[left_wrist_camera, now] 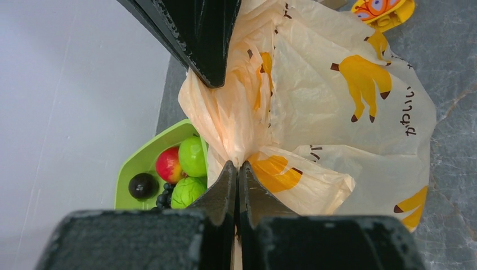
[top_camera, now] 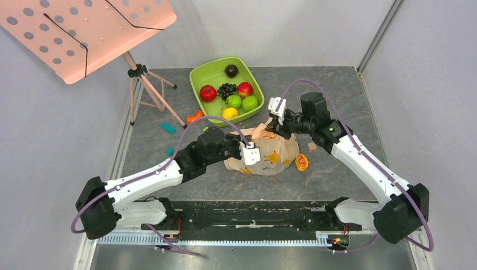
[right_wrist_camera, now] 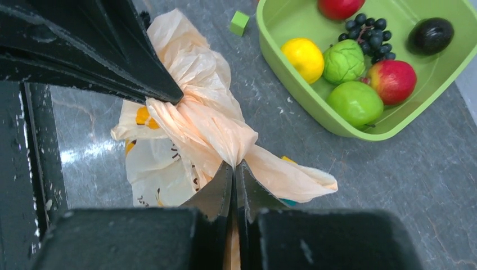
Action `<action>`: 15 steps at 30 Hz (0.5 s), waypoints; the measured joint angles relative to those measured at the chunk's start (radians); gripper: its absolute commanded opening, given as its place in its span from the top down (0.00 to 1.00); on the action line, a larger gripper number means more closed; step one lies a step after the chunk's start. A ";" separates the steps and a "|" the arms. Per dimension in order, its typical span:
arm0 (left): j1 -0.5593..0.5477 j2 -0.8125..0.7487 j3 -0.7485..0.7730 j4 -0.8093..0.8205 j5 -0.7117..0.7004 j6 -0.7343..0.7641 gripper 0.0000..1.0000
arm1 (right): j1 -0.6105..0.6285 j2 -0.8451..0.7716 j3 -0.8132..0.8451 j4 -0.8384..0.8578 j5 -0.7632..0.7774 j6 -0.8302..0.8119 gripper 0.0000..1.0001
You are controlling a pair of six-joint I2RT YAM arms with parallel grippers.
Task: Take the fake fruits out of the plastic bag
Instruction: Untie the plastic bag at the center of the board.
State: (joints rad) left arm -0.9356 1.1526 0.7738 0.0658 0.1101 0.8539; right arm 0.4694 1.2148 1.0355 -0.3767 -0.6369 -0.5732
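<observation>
The plastic bag lies crumpled on the grey table, peach-beige with yellow banana prints. Both grippers pinch its bunched top from opposite sides. My left gripper is shut on a twist of the film, which shows close up in the left wrist view. My right gripper is shut on the gathered handle film, seen close up in its own wrist view. The bag hangs slack between them. No fake fruits show through the film.
A green tub behind the bag holds several fruits, among them blackish-blue grapes. An orange-yellow toy, a tan block, teal blocks and a green block lie around. A pink music stand is at the back left.
</observation>
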 measured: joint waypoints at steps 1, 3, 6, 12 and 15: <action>0.000 -0.007 -0.010 0.016 -0.005 -0.001 0.98 | 0.000 -0.003 -0.002 0.016 0.001 0.015 1.00; 0.000 -0.023 -0.032 0.062 -0.029 -0.008 0.98 | 0.000 -0.023 -0.020 0.068 0.010 0.062 1.00; 0.000 -0.053 -0.062 0.132 -0.069 -0.045 0.98 | 0.002 -0.093 -0.090 0.193 0.056 0.171 1.00; 0.001 -0.103 -0.077 0.195 -0.166 -0.195 0.96 | 0.002 -0.267 -0.241 0.451 0.203 0.402 1.00; 0.003 -0.130 -0.092 0.214 -0.195 -0.274 0.96 | 0.003 -0.323 -0.285 0.542 0.287 0.527 1.00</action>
State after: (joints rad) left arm -0.9329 1.0222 0.6819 0.2798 -0.0849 0.5800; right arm 0.4725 0.8917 0.7502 0.1654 -0.3496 -0.0463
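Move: My two shut hands already hold the bag's twisted neck, the right about 7 cm to the right of the left and some 3 cm farther out. From my left hand the plastic bag's body lies about 5 cm right, 6 cm back, 12 cm below; from my right hand, 9 cm straight back, 13 cm below. The green basket is some 18 cm ahead and 9 cm left of my left hand; the yellow toy, 14 cm right and 13 cm back of my right. I keep both pinches on the bag's neck and lift, drawing my hands apart: the right goes up about 8 cm and some 3 cm to the right, the left about 5 cm up and 3 cm left. As they rise away from the bag's body, both wrists tip the fingers up towards level and swing them outward over the table, the right more strongly. ##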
